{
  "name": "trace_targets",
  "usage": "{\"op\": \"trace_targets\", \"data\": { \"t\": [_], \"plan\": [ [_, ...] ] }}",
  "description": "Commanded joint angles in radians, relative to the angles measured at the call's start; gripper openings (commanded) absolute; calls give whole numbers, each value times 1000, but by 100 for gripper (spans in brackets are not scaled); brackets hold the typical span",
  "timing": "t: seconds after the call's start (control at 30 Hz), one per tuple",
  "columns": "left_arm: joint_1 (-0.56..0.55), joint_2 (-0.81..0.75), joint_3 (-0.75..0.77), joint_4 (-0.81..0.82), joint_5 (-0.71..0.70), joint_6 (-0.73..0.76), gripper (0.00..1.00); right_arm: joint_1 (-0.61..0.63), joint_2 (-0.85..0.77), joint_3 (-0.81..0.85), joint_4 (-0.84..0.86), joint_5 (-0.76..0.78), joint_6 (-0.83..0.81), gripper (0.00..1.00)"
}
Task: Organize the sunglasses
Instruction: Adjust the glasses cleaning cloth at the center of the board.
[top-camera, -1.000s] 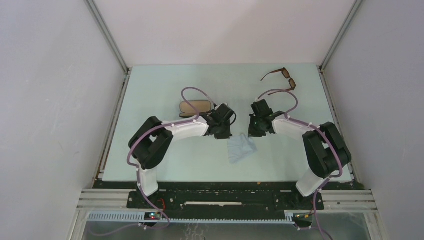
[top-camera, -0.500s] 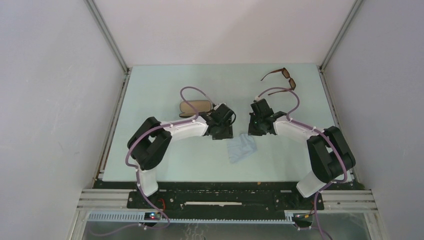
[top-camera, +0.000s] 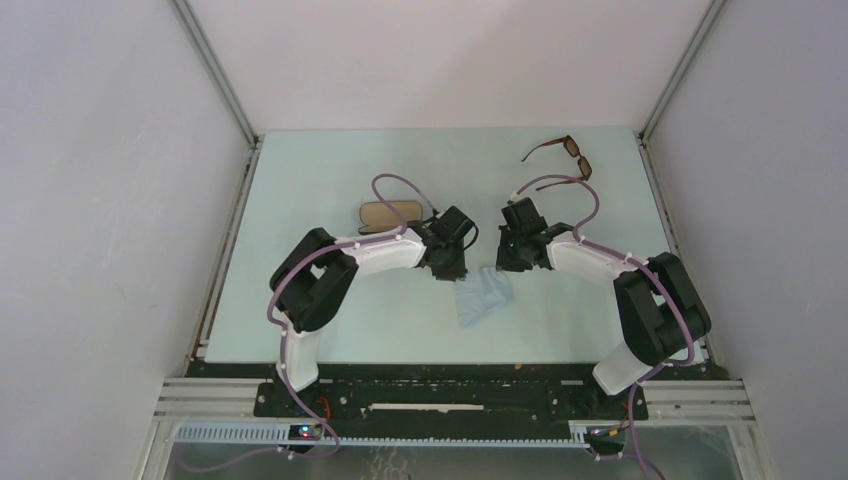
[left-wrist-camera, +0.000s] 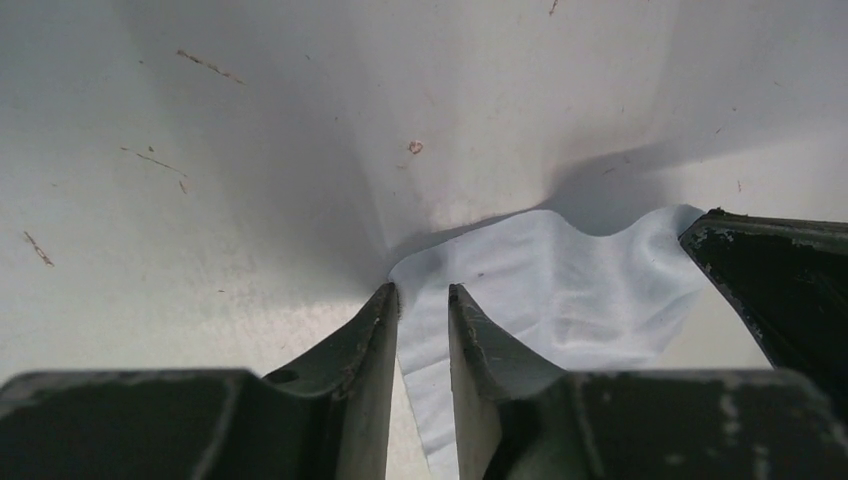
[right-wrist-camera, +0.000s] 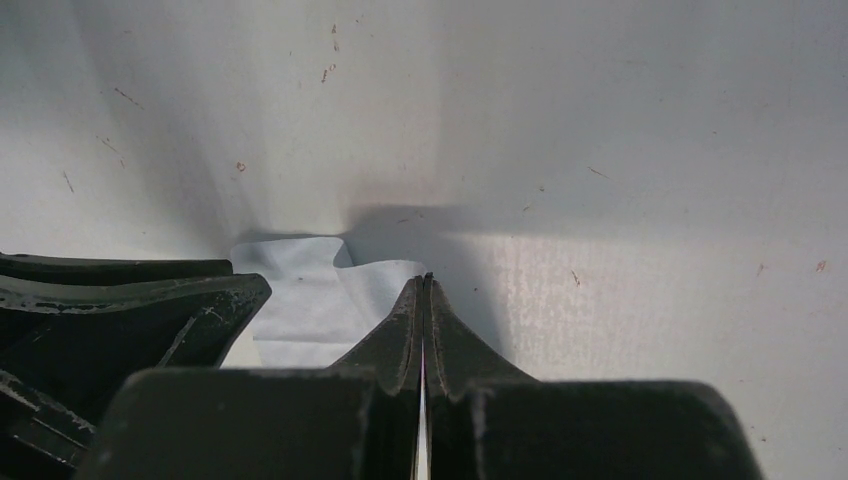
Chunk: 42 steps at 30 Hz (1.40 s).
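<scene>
The brown-framed sunglasses (top-camera: 565, 158) lie unfolded at the table's back right, away from both arms. Both grippers are down at a pale blue cloth (top-camera: 485, 295) near the middle. My left gripper (top-camera: 452, 268) stands narrowly open, and the cloth's far-left corner (left-wrist-camera: 430, 275) lies in the gap between its fingertips (left-wrist-camera: 455, 300). My right gripper (right-wrist-camera: 427, 282) is shut, with the cloth's far-right corner (right-wrist-camera: 385, 275) running into its closed tips. That corner looks slightly lifted in the left wrist view. Each wrist view also shows the other gripper's dark finger at its edge.
An oblong black case with tan lining (top-camera: 390, 214) lies open just behind my left gripper. White enclosure walls and metal rails (top-camera: 225, 250) border the table on three sides.
My left arm's elbow has shifted right and the gripper has barely moved. The cloth's far edge has stayed about where it was. The right arm has barely moved.
</scene>
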<state>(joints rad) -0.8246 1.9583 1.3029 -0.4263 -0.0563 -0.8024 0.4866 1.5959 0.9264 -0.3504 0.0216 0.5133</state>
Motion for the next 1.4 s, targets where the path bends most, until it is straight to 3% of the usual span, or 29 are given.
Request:
{"op": "trace_targets", "data": {
  "t": [0.0,0.13,0.23,0.8,0.9,1.07,1.2,1.37],
  "plan": [
    [-6,14,26,-22,23,12,29,0,-16,3,7,7,4,0],
    [-5,13,26,-19,18,9,17,-4,-15,3,4,8,4,0],
    [-5,3,34,-24,9,15,1,-5,-30,3,-1,10,3,0],
    [-5,-373,-10,13,154,112,0,15,-432,3,-157,-24,-35,0],
    [-11,-438,-42,19,218,133,0,69,-512,7,-218,41,-51,0],
    [-63,-562,-138,9,202,164,0,201,-624,-3,-342,139,-32,0],
    [-105,-650,-253,37,266,165,0,327,-710,-19,-433,194,50,0],
    [-122,-728,-353,45,227,97,0,359,-766,-90,-416,183,115,0]
  ]
}}
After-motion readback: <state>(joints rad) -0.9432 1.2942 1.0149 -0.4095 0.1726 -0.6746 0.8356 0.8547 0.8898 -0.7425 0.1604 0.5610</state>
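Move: The cleaning cloth's middle lies about 4 cm back and 5 cm right of the left hand, whose part-open fingers straddle its far-left corner at table height. From the right hand, which already grips the far-right corner, it is some 5 cm back, 3 cm left and 2 cm below. The open case stands about 11 cm ahead and 13 cm left of the left hand; the sunglasses lie roughly 20 cm ahead and 13 cm right of the right hand. Left fingers pinch the cloth's corner, then both hands lift about 15 cm and draw back some 12 cm. ##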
